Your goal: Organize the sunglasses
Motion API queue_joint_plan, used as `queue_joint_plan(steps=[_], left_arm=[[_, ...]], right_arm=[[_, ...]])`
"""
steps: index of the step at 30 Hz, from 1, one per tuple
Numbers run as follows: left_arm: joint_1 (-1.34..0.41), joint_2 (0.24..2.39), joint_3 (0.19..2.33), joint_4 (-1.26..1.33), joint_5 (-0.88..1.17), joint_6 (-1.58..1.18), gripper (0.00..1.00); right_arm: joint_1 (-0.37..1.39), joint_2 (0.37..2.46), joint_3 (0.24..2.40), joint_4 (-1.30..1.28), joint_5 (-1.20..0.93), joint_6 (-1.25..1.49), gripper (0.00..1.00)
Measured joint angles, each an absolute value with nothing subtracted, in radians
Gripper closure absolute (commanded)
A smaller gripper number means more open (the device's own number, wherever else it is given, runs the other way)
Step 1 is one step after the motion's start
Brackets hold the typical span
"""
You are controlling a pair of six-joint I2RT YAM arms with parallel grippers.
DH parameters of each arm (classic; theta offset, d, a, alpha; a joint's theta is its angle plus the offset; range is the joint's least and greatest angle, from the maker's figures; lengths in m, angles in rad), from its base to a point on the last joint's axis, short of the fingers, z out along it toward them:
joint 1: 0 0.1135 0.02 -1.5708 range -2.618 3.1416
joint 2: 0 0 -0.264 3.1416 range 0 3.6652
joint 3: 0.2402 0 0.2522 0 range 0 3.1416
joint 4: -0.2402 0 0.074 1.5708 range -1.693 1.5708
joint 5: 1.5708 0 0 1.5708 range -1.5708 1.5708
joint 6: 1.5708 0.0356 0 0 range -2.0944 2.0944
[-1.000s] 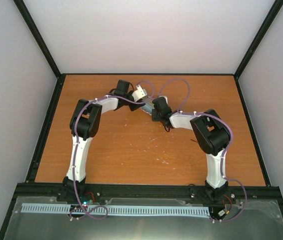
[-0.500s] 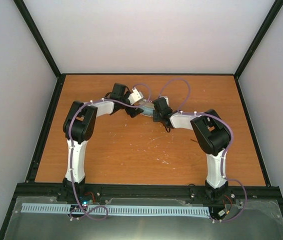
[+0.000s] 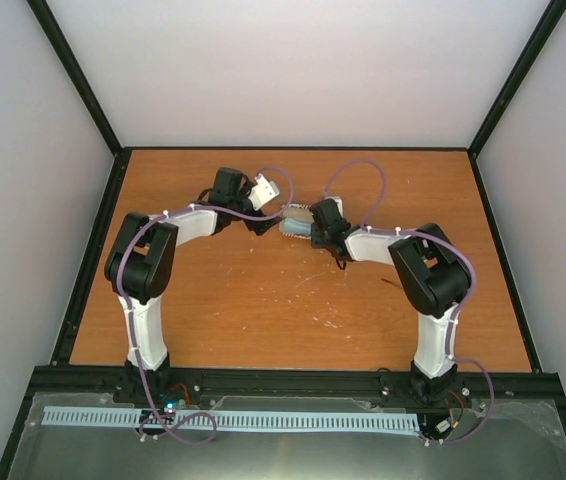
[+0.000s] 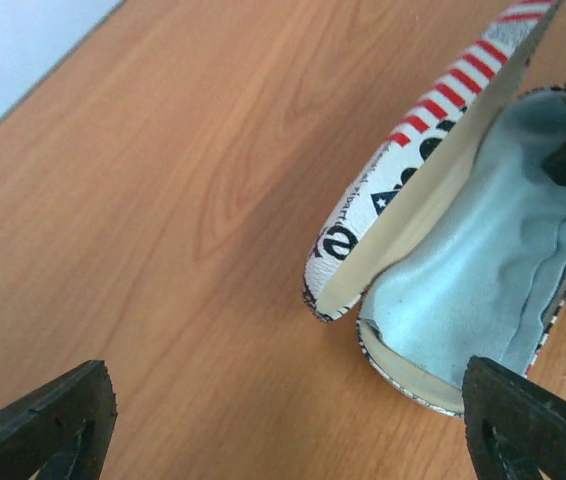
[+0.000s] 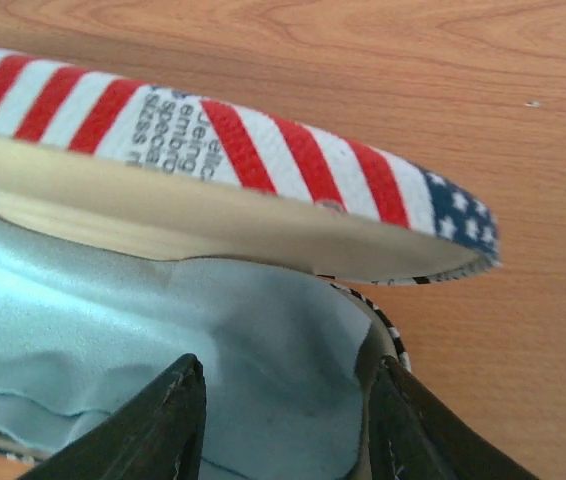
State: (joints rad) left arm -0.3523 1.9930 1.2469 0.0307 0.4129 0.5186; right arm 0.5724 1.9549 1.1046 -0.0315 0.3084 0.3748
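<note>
The oval flag-patterned case [image 3: 292,221] lies open mid-table between my two grippers. Its striped lid [image 4: 415,148] stands raised, and a light blue cloth [image 4: 483,255] fills the lower shell. The sunglasses are hidden in every view. My left gripper [image 4: 293,435] is wide open over bare wood just short of the case's end, with nothing between its fingers. My right gripper [image 5: 283,420] reaches into the case from the other end, under the lid [image 5: 263,150]. Its fingers stand apart over the cloth [image 5: 103,340], the right one by the case rim.
The orange-brown wooden table [image 3: 263,300] has black rails along its edges and pale walls on three sides. Small white scuff marks [image 3: 313,275] dot the wood in front of the case. Both arms arch inward from their bases at the near edge.
The left arm has pulled back to the left and its gripper has opened wide. The right gripper's fingers have spread apart inside the case. The case shows more between the wrists.
</note>
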Motion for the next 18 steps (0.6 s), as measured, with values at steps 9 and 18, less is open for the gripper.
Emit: queue_joint_plan(steps=[9,18], left_arm=[[-0.352,1.975,1.243,0.061,0.392,0.506,0.07],[-0.352,1.974,1.235,0.074,0.386,0.503,0.08]], right_arm=[[0.572,1.813,1.011,-0.001,0.310,0.375,0.56],[0.572,1.764,1.007,0.012,0.313,0.382,0.55]])
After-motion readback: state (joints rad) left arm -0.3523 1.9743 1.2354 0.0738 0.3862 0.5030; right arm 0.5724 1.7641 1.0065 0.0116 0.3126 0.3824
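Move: The open case lies with its middle about 4 cm ahead of the right hand and 5 cm to its left, a centimetre or so below; the right fingers are at its right-hand end. The blue cloth is spread in its tray, some 3 cm ahead and 4 cm left of that hand. The sunglasses, mostly hidden under the right arm, are roughly 23 cm to the right and 10 cm back. From the left hand the case is about 9 cm to the right, level with it and 6 cm lower. The right fingers come free of the case's right-hand end, staying half open without closing or spreading. The hand draws back and to the right by barely a centimetre at first, then climbs steadily, about 5.5 cm in all. On the way up, the fingertips tip forward and up by some 5 to 10 degrees. ##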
